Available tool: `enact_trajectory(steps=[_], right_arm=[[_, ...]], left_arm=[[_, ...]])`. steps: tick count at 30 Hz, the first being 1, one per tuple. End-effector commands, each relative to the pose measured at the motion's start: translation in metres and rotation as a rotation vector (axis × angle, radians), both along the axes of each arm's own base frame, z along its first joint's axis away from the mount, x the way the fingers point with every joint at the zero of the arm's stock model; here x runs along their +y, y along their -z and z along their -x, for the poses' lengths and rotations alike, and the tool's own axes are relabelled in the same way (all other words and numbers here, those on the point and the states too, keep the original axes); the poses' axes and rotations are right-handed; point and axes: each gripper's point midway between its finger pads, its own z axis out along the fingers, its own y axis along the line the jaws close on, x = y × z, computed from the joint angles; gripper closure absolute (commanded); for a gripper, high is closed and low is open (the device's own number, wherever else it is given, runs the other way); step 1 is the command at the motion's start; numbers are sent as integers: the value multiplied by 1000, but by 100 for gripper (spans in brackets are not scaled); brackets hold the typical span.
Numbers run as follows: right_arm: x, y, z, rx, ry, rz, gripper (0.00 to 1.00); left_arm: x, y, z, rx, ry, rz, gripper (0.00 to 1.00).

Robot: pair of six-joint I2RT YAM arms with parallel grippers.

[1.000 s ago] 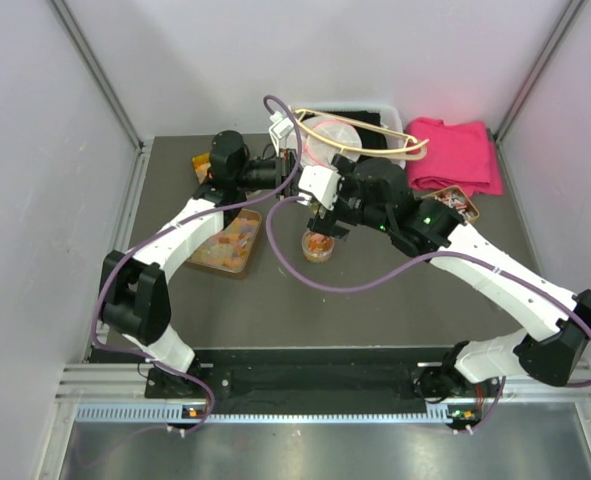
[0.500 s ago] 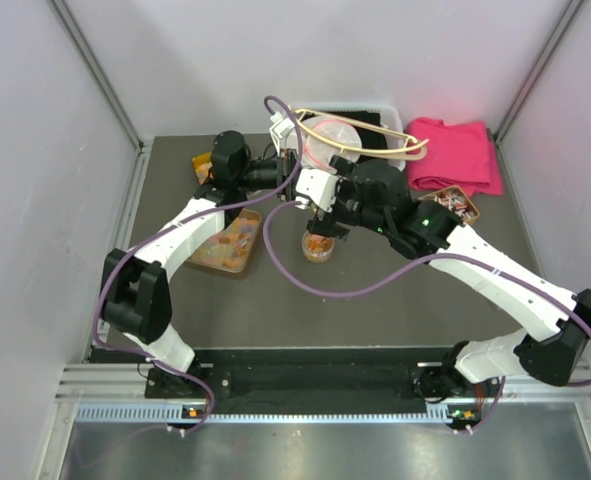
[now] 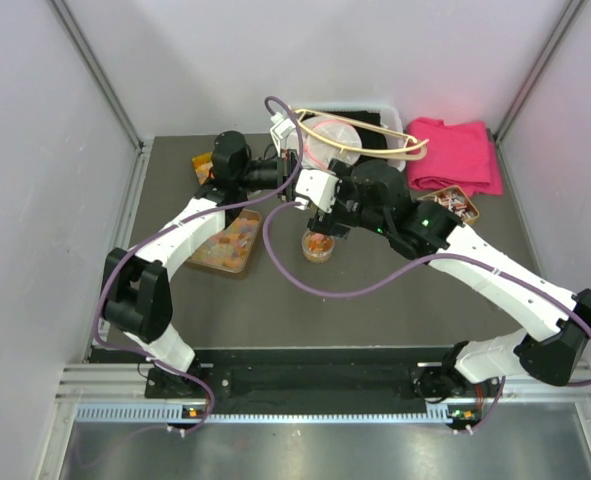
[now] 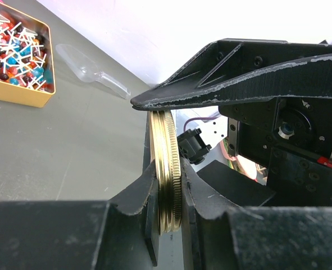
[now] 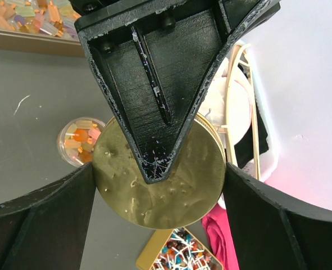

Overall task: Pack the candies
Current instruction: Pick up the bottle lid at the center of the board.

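Note:
A gold lid hangs edge-on in my left gripper, which is shut across its two faces. In the right wrist view the lid faces the camera, and my right gripper has one finger against its rim on each side. Both grippers meet above a small clear jar of candies in orange, pink and yellow. More candies lie in a shallow tray to its left.
A gold tin of small lollipops stands by a clear scoop. The same tin sits at the right, in front of a pink cloth. A white bin with a wooden frame stands at the back.
My right gripper's fingers have closed in onto the lid's rim. Both arms have stayed almost still above the jar.

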Motion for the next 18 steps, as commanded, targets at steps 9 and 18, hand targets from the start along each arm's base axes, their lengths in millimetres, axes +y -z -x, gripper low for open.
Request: enact_trajectory(steps=[9,18], right_arm=[[6,-25,-2,-51,-1,-56,23],[-1,-27,0,-63,19,-58,22]], left_arm=[[-1,-8,8,-57,34,21,78],[2,-9,6,-104,27,25,10]])
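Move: The bottle lid is already between both hands: its middle sits about 1 cm to the right of the left hand point, just past the pads, and right at the right hand point, whose fingers span its rim. The candy bottle stands some 2 cm ahead of the right hand and 26 cm below. From there the candy tray lies roughly 20 cm left and 2 cm ahead, the lollipop box about 28 cm right and 10 cm ahead, both some 28 cm below. Practically in place, with no real travel of either arm, the left fingers first keep their pinch on the lid's two faces, then spread from nearly shut to about three quarters open and come free on both sides. The right fingers hold still and keep their grip across the rim, taking over the lid. ##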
